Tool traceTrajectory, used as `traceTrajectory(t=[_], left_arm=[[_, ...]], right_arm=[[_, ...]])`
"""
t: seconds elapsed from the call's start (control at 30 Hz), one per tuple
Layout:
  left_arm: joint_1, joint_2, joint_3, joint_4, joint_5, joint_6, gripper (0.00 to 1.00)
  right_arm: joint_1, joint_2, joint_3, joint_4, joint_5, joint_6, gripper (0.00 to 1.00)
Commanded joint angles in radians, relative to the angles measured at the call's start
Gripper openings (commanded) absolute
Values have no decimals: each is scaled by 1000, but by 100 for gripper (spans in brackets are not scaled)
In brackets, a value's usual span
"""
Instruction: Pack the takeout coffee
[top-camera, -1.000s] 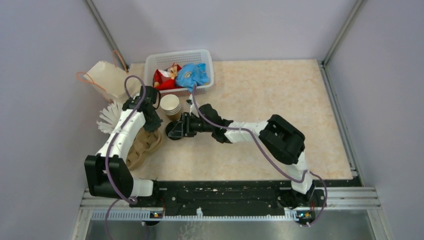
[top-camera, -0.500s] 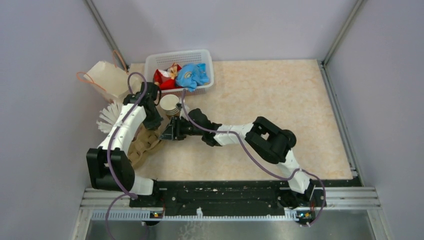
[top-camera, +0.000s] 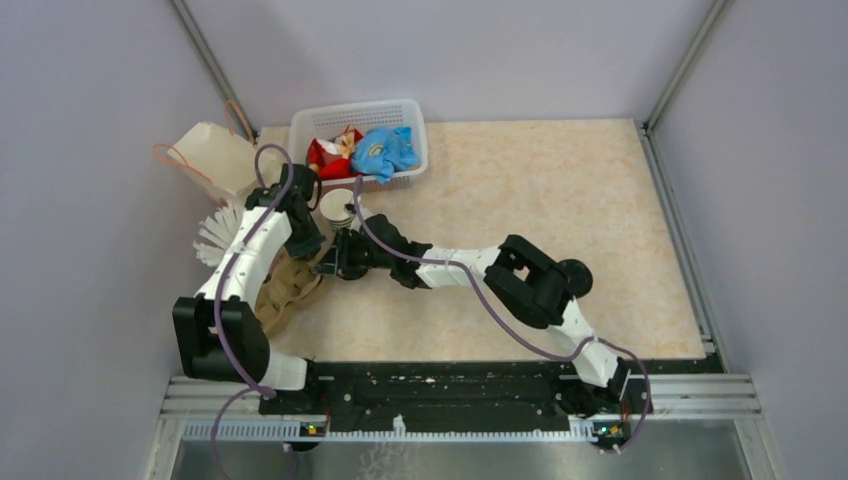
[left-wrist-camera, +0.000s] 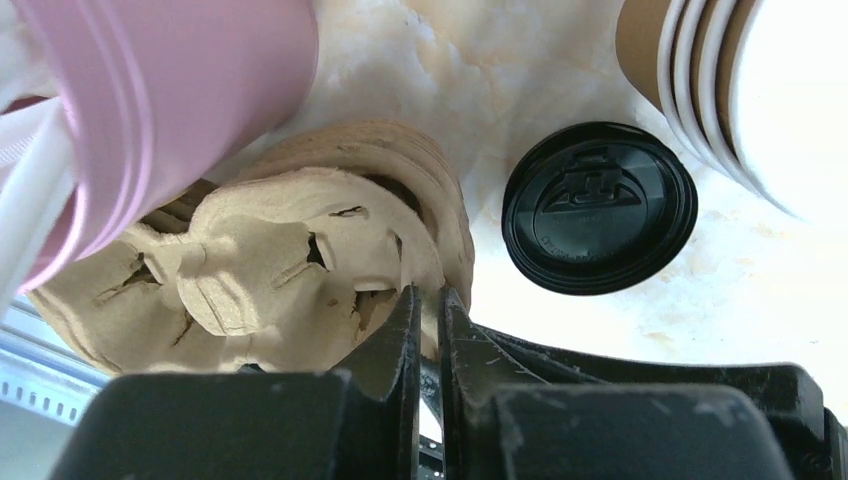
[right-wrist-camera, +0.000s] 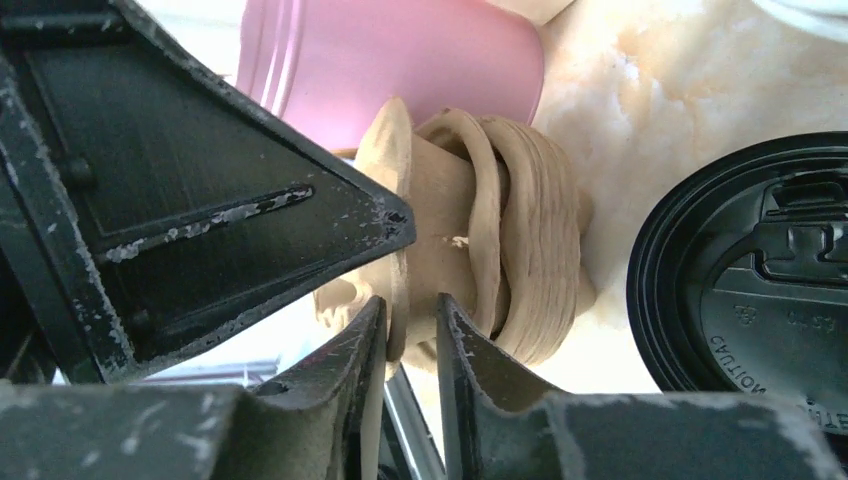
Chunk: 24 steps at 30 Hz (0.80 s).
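Note:
No lidded kraft cup shows, so the takeout coffee is out of view. A stack of beige pulp cup carriers lies at the table's left. My left gripper is shut on the edge of the top carrier. From the right, my right gripper pinches the thin rim of that same carrier, with the left gripper's finger close above. In the top view the left gripper and the right gripper meet at the stack's right end. A black lid lies beside it; no cup shows under it.
A stack of lidless brown cups stands just behind the grippers. A pink cup with white straws lies left of the carriers. A white basket of snack packs and a paper bag sit at the back left.
My right arm has stretched further left, bringing its gripper from the black lid to the carrier stack, and its jaws have narrowed. The left jaws have tightened a little on the carrier.

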Motion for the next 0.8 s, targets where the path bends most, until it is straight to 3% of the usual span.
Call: traceTrajectory(t=[0.0, 0.1, 0.23, 0.37, 0.6, 0.77], left_arm=[[5, -23, 45, -11, 10, 9, 3], [5, -29, 54, -27, 10, 4, 8], [5, -46, 115, -66, -1, 14, 38], [5, -72, 225, -128, -4, 23, 59], [5, -200, 365, -132, 105, 43, 79], [5, -285, 444, -66, 263, 81, 87]], right_arm=[[27, 16, 103, -111, 93, 33, 14], [29, 8, 107, -119, 96, 85, 0], [32, -24, 93, -127, 98, 116, 0], [32, -36, 114, -134, 77, 146, 0], [27, -99, 112, -159, 74, 231, 0], [16, -148, 132, -197, 65, 239, 0]])
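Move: The left hand pinches the raised rim of the top cup carrier, whose middle lies about 8 cm back, 4 cm left and some 4 cm below. From the right hand, its fingers open around the same rim, that middle is roughly 5 cm back, 7 cm left and 3 cm below. From the right hand, the black lid lies some 6 cm right and 1 cm ahead, the paper cups 5 cm right and 10 cm ahead, and the pink straw cup 14 cm left and 2 cm ahead. The right fingers shut on the cup carrier's rim beside the left hand's grip and keep it pinched, the hand staying nearly in place while its wrist rolls some 15 degrees. Once they are closed, the left fingers open wide, let go of the rim and the left hand climbs away about 17 cm, tilting its fingertips forward. ##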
